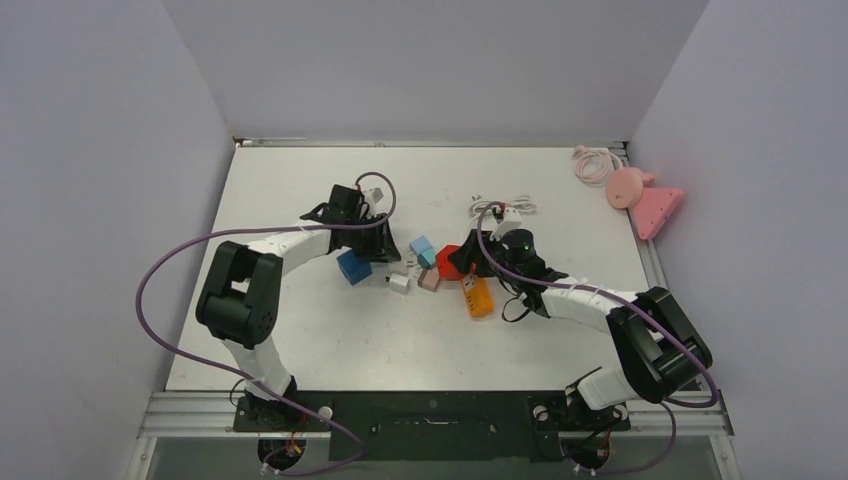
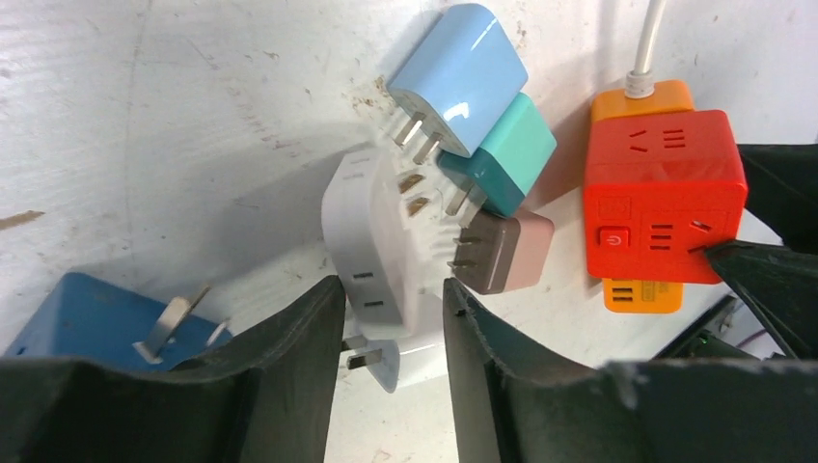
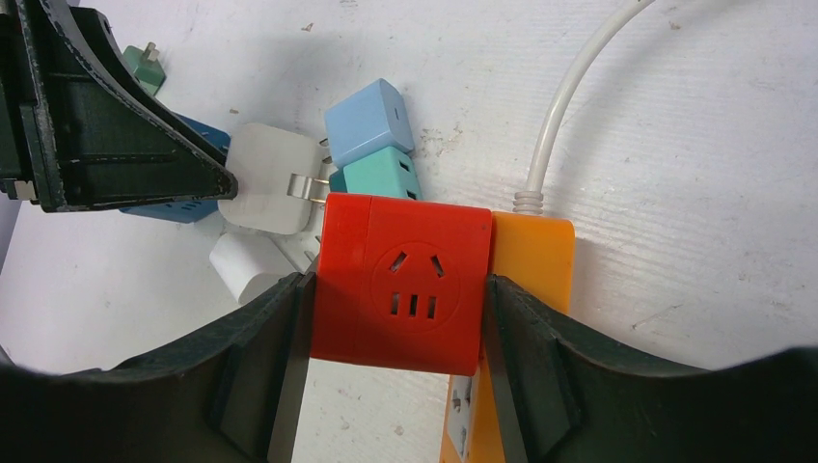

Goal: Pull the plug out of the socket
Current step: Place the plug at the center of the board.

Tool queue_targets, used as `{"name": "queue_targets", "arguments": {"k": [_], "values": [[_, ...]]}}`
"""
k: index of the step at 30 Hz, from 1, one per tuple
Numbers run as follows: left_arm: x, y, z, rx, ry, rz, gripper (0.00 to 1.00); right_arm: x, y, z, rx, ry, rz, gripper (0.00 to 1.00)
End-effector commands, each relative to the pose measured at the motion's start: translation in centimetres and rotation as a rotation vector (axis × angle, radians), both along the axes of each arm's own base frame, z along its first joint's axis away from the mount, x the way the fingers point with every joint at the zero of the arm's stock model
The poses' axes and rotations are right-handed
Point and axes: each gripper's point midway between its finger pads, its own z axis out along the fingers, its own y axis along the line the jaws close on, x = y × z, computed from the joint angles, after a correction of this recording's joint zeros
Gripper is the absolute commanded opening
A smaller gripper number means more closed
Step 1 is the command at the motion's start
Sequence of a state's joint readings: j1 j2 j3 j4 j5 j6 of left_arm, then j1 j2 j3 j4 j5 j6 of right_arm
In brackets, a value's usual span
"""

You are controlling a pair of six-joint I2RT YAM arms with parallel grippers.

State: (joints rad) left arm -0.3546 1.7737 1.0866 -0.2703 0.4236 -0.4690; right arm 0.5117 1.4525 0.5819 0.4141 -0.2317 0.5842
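The red socket cube sits between the fingers of my right gripper, which is shut on its two sides; an orange socket strip lies against it. A white plug hangs blurred between the parted fingers of my left gripper, its prongs bare and clear of the socket's face. In the right wrist view that white plug lies just left of the cube, with a left fingertip at its edge. From above, the left gripper and right gripper face each other across the pile.
Loose plugs crowd the socket: light blue, teal, brown-pink, dark blue and a second white one. A white cable coils behind. Pink objects lie at the table's far right edge.
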Motion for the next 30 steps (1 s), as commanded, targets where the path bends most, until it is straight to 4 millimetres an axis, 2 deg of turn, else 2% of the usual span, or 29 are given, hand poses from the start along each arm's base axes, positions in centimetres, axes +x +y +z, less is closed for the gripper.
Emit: {"name": "queue_targets", "arguments": {"k": [1,8,14,15,16,20,23,26,30], "values": [[1.2,0.4,0.9,0.041,-0.046,0.0,0.43,1.0,0.5,2.8,0.031,-0.108,0.001,0.05],[1.4,0.1,2.2,0.022,-0.094,-0.02,0.62,0.9,0.7,2.8,0.033,-0.107,0.008,0.05],[1.5,-0.7,5.0,-0.034,-0.211,-0.055,0.8,0.8,1.1,3.0,0.022,-0.119,0.025,0.05],[1.4,-0.8,5.6,-0.048,-0.231,-0.058,0.83,0.9,1.1,3.0,0.015,-0.12,0.023,0.08],[1.4,-1.0,6.3,-0.063,-0.255,-0.063,0.84,0.9,1.1,2.9,0.007,-0.119,0.021,0.15],[1.0,-1.8,8.0,-0.134,-0.304,-0.084,0.87,0.9,1.0,3.2,-0.003,-0.127,0.022,0.56],[0.6,-2.2,8.4,-0.168,-0.303,-0.097,0.88,0.9,1.2,3.9,-0.008,-0.138,0.04,0.74],[0.5,-2.3,8.7,-0.175,-0.303,-0.096,0.88,0.6,1.1,4.9,-0.025,-0.154,0.057,0.89],[0.2,-2.3,9.1,-0.183,-0.305,-0.096,0.88,0.1,0.2,5.3,-0.071,-0.159,0.053,0.98]]}}
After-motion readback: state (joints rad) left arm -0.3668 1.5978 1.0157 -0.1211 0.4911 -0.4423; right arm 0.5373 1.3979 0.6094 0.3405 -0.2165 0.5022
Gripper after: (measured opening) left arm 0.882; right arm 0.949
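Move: The white plug is at the left fingertips, already loosening, some 2 cm lower and 1 cm right of the hand point. From the left hand, the light-blue plug lies about 4 cm ahead and 4 right, the brown plug 3 back and 6 right, and the white cylinder plug 3 straight back. The right hand still holds the red socket, centred 1 cm left and 1 below; the orange strip is 5 cm back, 4 right. Left fingers spread wide and rise about 6 cm from the white plug; right fingers release the red socket. ##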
